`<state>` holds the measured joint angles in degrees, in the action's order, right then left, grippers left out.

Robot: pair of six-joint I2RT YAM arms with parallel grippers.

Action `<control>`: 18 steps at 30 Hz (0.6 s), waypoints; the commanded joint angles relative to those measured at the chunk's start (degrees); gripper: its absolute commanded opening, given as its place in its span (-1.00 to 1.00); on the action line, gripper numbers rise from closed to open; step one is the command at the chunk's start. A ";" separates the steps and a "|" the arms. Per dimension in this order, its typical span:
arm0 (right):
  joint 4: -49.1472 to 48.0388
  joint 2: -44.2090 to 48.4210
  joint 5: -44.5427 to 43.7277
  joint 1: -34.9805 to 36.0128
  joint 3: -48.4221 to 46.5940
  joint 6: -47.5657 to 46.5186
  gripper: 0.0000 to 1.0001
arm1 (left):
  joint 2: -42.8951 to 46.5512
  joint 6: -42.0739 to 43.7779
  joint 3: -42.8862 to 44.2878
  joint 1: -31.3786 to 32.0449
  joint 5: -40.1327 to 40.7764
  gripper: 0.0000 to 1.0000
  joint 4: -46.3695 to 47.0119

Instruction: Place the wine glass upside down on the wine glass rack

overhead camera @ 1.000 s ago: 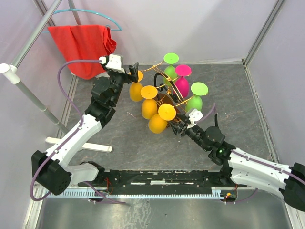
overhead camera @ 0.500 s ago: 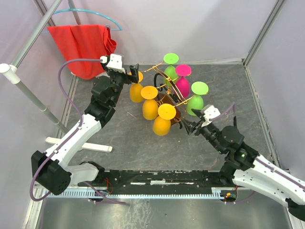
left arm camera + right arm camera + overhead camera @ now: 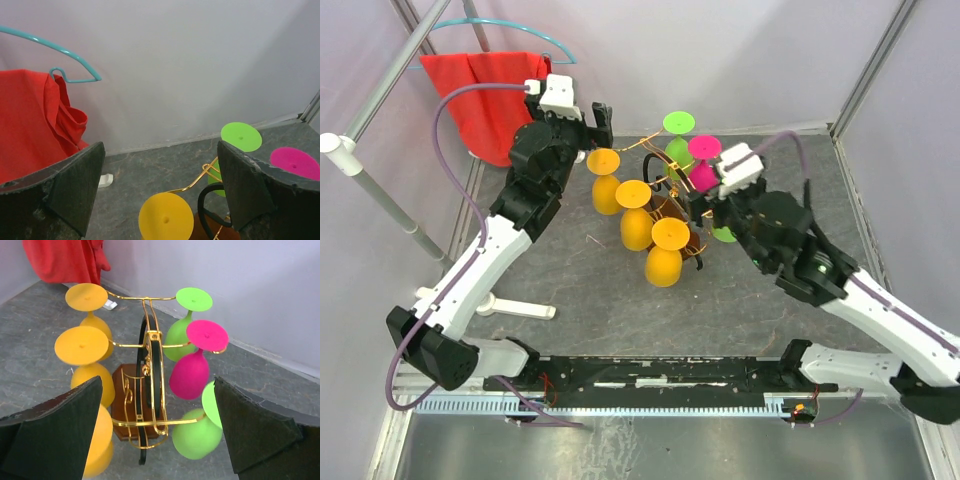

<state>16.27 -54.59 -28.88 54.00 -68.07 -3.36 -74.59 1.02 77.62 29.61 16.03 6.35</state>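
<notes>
The wine glass rack (image 3: 672,208), gold wire on a brown wooden base (image 3: 125,400), stands mid-table. Several wine glasses hang upside down on it. On its left are three yellow ones, the nearest (image 3: 665,256) lowest on its arm. On the right hang a pink one (image 3: 189,374) and two green ones (image 3: 197,437). Neither gripper touches a glass. My left gripper (image 3: 600,122) is open above and behind the far yellow glass (image 3: 166,218). My right gripper (image 3: 698,208) is open, raised over the rack's right side, partly hiding the near green glass from above.
A red cloth (image 3: 495,95) hangs on a teal hanger (image 3: 545,40) at the back left, close behind my left arm. A grey pole (image 3: 380,195) with a white foot (image 3: 520,305) runs down the left side. Enclosure walls border the dark mat (image 3: 800,180).
My right gripper has let go beside the lowest yellow glass, opened wide and pulled back and up. My left gripper has lifted away from the far yellow glass and opened slightly more.
</notes>
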 commanded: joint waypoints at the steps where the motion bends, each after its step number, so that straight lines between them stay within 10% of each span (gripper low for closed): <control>1: 0.70 -7.15 -3.05 0.01 -8.16 -1.67 1.00 | -2.79 -1.77 6.77 -0.13 2.25 0.98 -7.41; 18: 3.09 -15.46 5.94 -10.90 -17.23 2.70 1.00 | -2.27 -2.64 5.48 -0.03 7.48 0.98 -6.53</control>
<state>20.80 -70.46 -24.93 43.70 -83.55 -2.20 -78.39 0.78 83.07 29.61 19.49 -2.87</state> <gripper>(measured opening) 0.998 0.990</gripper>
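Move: The empty right hand is above the right side of the rack, with all six wine glasses already hanging upside down some 15 cm below. The pink glass is about 14 cm ahead and 1 cm left; the near green glass is 5 cm ahead and 4 cm right, and the near yellow glass 3 cm back and 6 cm left. From the left hand, the pink glass lies about 21 cm right, 1 cm back and 21 cm lower. The wide-open, empty right hand travels about 7 cm forward, high over the rack's right side towards the pink glass, bowing some 3 cm left on the way before coming back right and slowing, while the wrist turns slightly clockwise. Meanwhile the left hand, also empty and open, sinks about 2 cm while easing about 1 cm forward, its fingers tipping down by some 5 degrees, clear of the glasses. ##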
